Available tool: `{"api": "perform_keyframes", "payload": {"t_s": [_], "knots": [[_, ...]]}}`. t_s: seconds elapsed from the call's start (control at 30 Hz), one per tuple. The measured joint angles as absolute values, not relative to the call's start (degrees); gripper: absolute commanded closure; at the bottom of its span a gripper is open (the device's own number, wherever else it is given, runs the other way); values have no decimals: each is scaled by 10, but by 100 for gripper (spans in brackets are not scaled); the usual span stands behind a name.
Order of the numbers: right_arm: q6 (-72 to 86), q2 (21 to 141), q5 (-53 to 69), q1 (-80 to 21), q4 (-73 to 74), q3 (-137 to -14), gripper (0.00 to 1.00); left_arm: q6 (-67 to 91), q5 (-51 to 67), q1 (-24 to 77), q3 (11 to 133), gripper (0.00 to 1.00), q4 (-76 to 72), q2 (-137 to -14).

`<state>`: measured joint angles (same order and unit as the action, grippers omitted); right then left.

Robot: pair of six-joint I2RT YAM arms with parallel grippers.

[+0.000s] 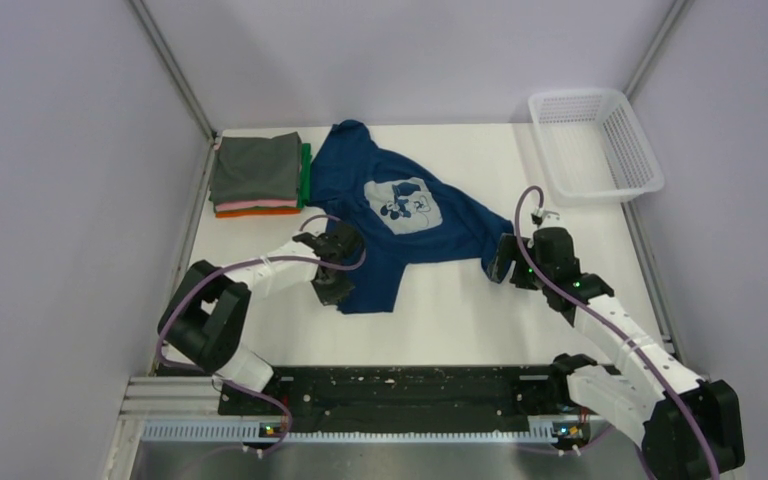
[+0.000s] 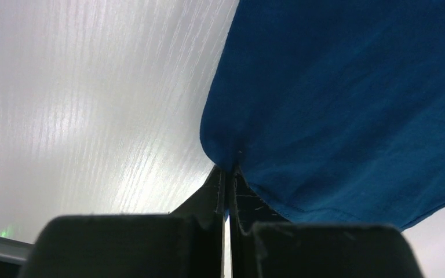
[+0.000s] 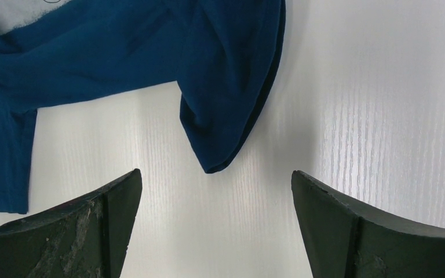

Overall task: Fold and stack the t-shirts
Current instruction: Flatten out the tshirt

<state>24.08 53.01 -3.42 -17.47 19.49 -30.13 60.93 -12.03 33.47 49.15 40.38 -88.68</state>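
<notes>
A navy blue t-shirt [image 1: 390,215] with a pale grey cartoon print lies crumpled across the middle of the white table. My left gripper [image 1: 337,268] sits at the shirt's near left edge; in the left wrist view its jaws are pressed together on a pinch of the navy blue t-shirt [image 2: 324,104] cloth at the left gripper [image 2: 229,174] tips. My right gripper [image 1: 505,262] stands open by the shirt's right corner. In the right wrist view the right gripper [image 3: 215,185] has a tip of the shirt [image 3: 220,116] just ahead of its wide fingers, untouched.
A stack of folded shirts [image 1: 257,175], grey on top with pink, orange and green edges, lies at the back left. A white mesh basket [image 1: 592,145] stands at the back right. Frame posts and side walls bound the table.
</notes>
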Motion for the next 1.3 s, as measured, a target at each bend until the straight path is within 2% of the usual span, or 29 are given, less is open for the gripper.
{"api": "perform_keyframes", "payload": {"t_s": [0.27,0.5,0.6,0.73,0.9,1.03,1.13,1.3], "knots": [[251,561,-61,-219,197,-304,8,597,-114,335,481,100,391,-873],[308,651,-131,-283,189,-333,28,595,-126,335,438,100,383,-826],[328,682,-154,-289,186,-339,30,594,-131,335,433,100,382,-820],[348,705,-186,-289,180,-339,39,592,-134,335,431,100,381,-819],[362,723,-194,-289,160,-339,46,588,-134,335,431,100,380,-818],[367,736,-194,-289,152,-339,71,588,-135,335,429,100,379,-817],[370,738,-190,-289,143,-338,100,588,-138,335,427,100,379,-814],[370,716,-180,-289,126,-330,100,587,-149,335,425,100,383,-780]]}}
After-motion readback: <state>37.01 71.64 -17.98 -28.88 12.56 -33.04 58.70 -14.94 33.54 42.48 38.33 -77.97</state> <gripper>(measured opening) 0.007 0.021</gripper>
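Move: The near end of the right sleeve lies some 6 cm below the open right hand, about 2 cm ahead and 3 cm to its left. From that hand, the shirt's print is roughly 17 cm ahead and 20 cm left; the white basket is some 30 cm ahead and 20 cm right. The left hand already pinches the hem's left corner; the hem's other corner lies about 11 cm to its right and 2 cm back. Down by about 5 cm, drifting 3 cm left and 2 cm forward, the right hand sinks onto the near end of the sleeve, turning slightly clockwise, shuts its wide-open fingers to pinch the cloth, then starts to rise. The left hand keeps its pinch on the hem corner, draws it about 2 cm back and left, holds there, and finally lifts about 1 cm. ##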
